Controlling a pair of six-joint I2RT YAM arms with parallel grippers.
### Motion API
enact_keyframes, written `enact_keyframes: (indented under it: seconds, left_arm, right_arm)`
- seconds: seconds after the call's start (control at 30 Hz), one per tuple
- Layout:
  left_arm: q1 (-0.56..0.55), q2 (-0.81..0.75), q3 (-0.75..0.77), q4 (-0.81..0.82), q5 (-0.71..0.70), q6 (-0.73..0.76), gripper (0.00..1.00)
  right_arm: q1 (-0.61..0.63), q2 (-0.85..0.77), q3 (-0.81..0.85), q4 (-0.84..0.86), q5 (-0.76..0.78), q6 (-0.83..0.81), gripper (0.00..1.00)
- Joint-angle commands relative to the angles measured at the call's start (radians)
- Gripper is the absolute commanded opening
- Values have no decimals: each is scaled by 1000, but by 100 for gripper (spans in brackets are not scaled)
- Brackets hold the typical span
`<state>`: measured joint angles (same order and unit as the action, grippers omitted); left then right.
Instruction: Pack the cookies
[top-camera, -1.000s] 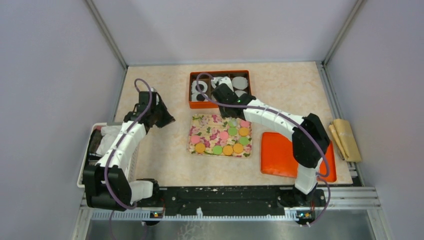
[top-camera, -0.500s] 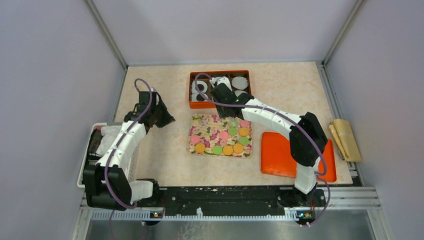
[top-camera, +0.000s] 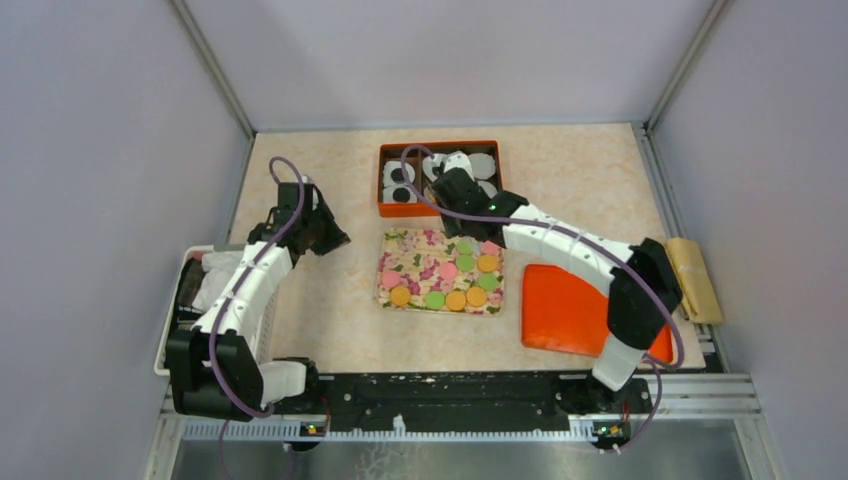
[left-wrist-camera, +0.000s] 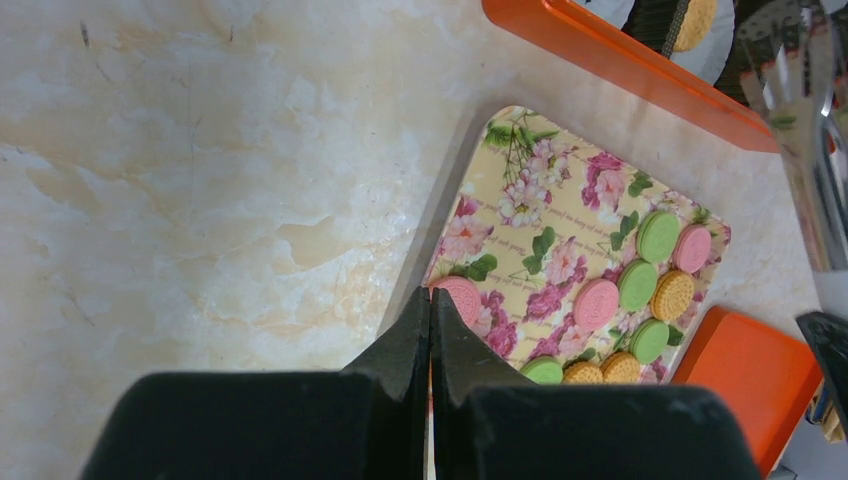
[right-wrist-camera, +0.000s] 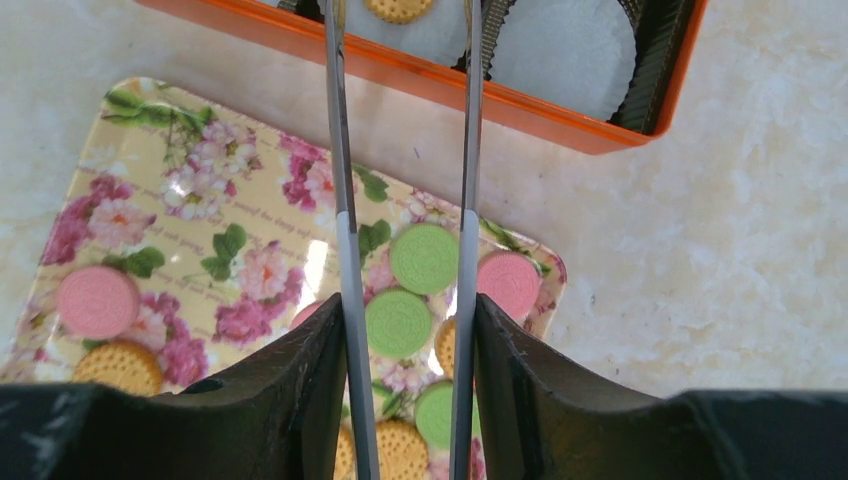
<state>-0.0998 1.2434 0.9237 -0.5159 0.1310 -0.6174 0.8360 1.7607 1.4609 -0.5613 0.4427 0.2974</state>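
Note:
Pink, green and orange cookies lie on a flowered tray; I also see these cookies in the right wrist view. My right gripper holds metal tongs. The tongs reach over the near wall of the orange box. An orange cookie sits in a white paper cup between the tong arms. Black cookies lie in cups at the box's left. My left gripper is shut and empty, well above the table, left of the tray.
An orange lid lies right of the tray. A white basket stands at the left table edge, and a tan bundle at the right edge. Empty white paper cups fill the box's right side.
The right arm's elbow has swung to the right and its gripper with the tongs has shifted slightly right over the box. The left arm has not moved.

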Motion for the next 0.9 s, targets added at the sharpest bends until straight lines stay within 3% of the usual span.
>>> enact_keyframes:
  seconds: [0.0, 0.2, 0.57, 0.87]
  left_arm:
    - [3, -12, 15, 39, 11, 13, 0]
    - [4, -11, 15, 40, 25, 9, 0]
    - [3, -43, 4, 39, 60, -11, 0]
    - [3, -80, 4, 31, 67, -16, 0]
  right_arm:
    - [60, -201, -45, 44, 24, 12, 40]
    - [179, -328, -133, -70, 50, 69, 41]
    - [392, -527, -368, -292, 61, 366, 41]
    - [492, -567, -443, -342, 28, 512, 41]
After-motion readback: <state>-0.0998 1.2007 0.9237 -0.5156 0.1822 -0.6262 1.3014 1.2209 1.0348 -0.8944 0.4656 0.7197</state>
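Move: Some 11 cm back from the right hand, level with it sideways and 12 cm below, lies the left of the two tan cookies in the tray's near row. The other tan cookie is 5 cm to that cookie's right, a green cookie 4 cm to its left. The tan cookie in the box lies 12 cm ahead of the right hand and 3 cm left, 11 cm below. From the left hand, the aimed-at cookie is about 8 cm back, 22 cm right, 11 cm below. The right hand lifts its open tongs about 7 cm, swings back some 22 cm past the near row, then sinks. ##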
